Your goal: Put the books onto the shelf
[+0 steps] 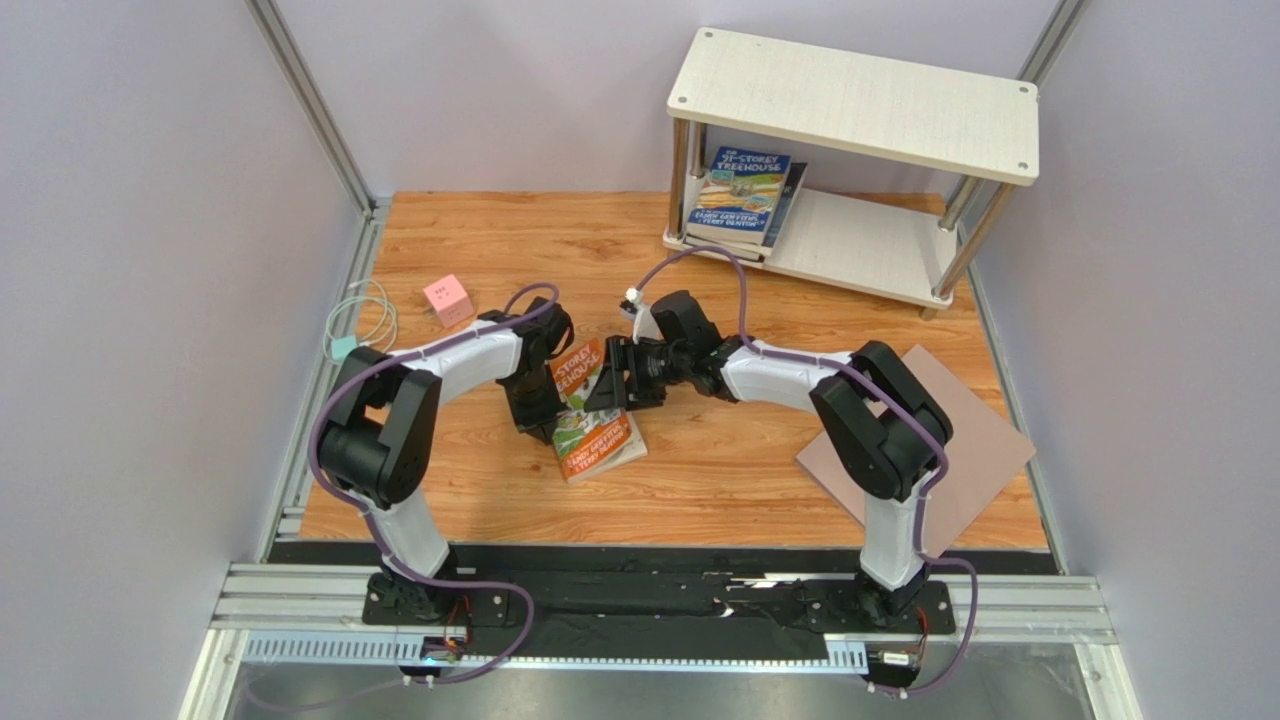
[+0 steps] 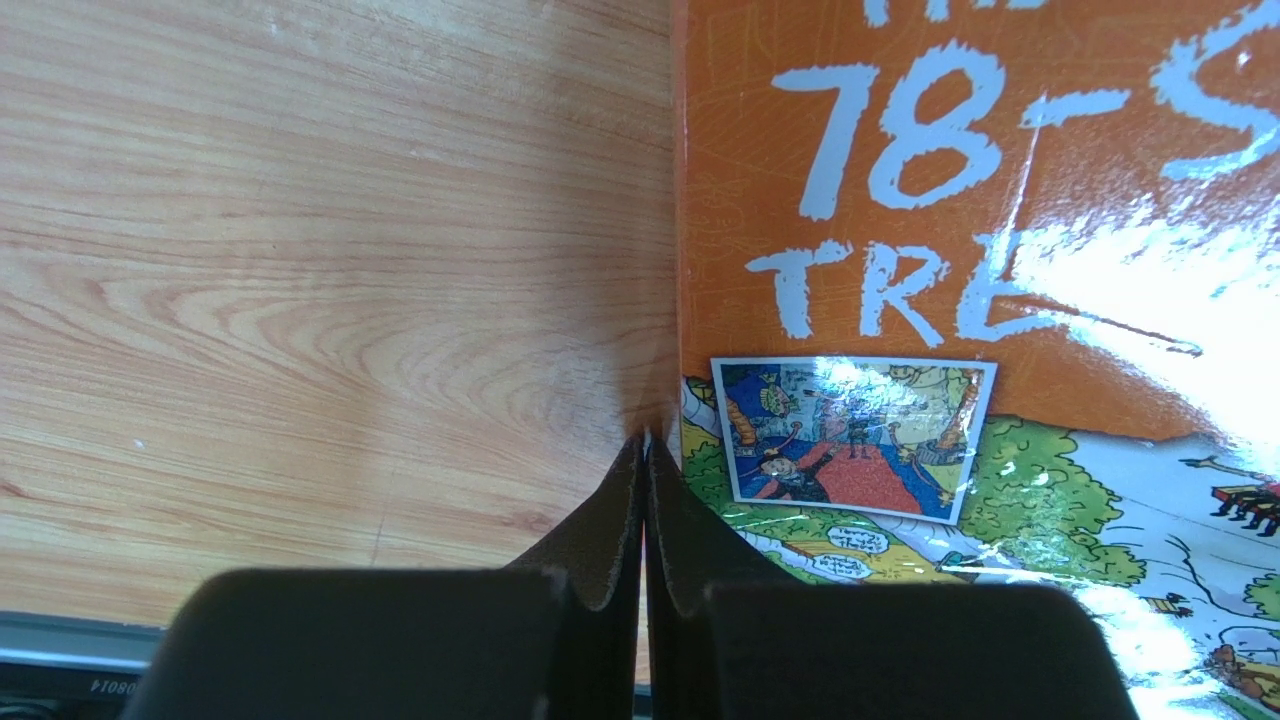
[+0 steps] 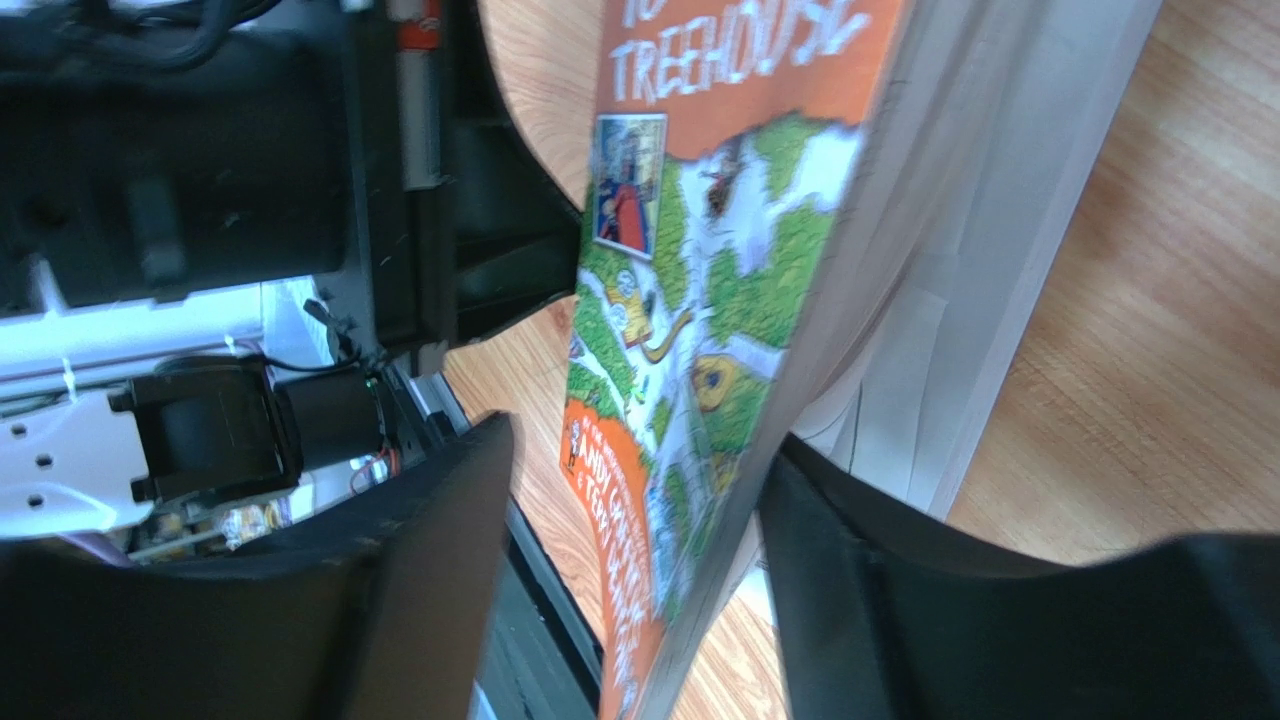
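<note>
An orange "Treehouse" book [image 1: 601, 438] sits mid-table between my two grippers, one edge raised off the wood. My left gripper [image 1: 544, 393] is shut with nothing in it. Its tips [image 2: 646, 444] press against the left edge of the book [image 2: 962, 270]. My right gripper [image 1: 609, 375] straddles the book's opposite edge. In the right wrist view the book [image 3: 706, 255] stands between the open fingers of the right gripper [image 3: 643, 443], with a gap on the cover side and the other finger [image 3: 902, 600] against the pages. The shelf [image 1: 857, 105] stands at the back right, with a stack of books [image 1: 739, 195] on its lower board.
A pink cube [image 1: 448, 300] and a coiled pale cable [image 1: 361, 318] lie at the left edge of the table. A flat brown cardboard sheet [image 1: 977, 435] lies at the right, under the right arm's elbow. Grey walls and metal posts enclose the table.
</note>
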### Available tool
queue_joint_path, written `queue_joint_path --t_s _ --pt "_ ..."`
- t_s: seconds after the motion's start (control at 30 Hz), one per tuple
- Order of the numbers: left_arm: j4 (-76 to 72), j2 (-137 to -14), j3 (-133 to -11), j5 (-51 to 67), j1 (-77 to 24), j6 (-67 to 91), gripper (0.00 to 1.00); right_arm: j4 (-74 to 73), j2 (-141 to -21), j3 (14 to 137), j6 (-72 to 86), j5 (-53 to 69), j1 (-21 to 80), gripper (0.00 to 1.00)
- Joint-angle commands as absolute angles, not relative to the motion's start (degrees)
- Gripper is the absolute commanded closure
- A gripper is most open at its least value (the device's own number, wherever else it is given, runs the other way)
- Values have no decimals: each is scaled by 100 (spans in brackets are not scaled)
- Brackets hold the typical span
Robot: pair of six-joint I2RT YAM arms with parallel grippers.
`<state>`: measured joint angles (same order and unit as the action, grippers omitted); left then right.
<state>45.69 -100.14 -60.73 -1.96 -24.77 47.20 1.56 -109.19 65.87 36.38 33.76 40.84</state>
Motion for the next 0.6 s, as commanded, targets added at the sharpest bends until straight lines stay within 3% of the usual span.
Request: queue_joint_path --t_s 0.0,0.03,0.13,0.27,0.47,0.57 --pt "3981 -10204 -6231 -150 -2575 4737 100 18 -11127 7066 3709 3560 4184 50" --pt "3973 -10187 -6240 -167 -2575 4720 100 -130 -11153 7084 3700 3568 4184 67" --pt "3981 -10055 -6231 -263 -2575 4545 100 -62 -11092 7066 3674 3560 4184 95" --pt "4341 -9512 -6293 -737 -2575 4325 77 -53 -10925 7075 3612 3454 4149 99" --pt "4658 -8414 -6407 -1213 -2566 4070 60 114 -10521 7224 3630 3568 3938 100" --pt "4632 -8035 -6442 -1204 -2566 3982 59 105 -10214 7356 3612 3700 3806 100"
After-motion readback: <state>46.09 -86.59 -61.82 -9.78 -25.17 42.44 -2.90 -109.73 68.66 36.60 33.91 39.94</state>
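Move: The 78-Storey Treehouse book is propped with its right edge raised. Its middle lies about 3 cm left of the right hand, 1 cm back and 4 cm below. From the left hand, closed down by the spine edge, that middle is some 5 cm right, 2 cm ahead and 3 cm higher. The shelved books stand roughly 30 cm ahead and 21 cm right of the right hand, near its height; the pink box is about 20 cm ahead and 17 cm left of the left hand. The right fingers, open around the book's raised right edge, close and pinch the cover and pages between them, dipping about 1 cm and then easing back up. With that edge caught, the left hand leaves the spine side, rising some 7 cm with a little forward travel, its fingers opening part-way and its tips swinging forward about 15 degrees. ##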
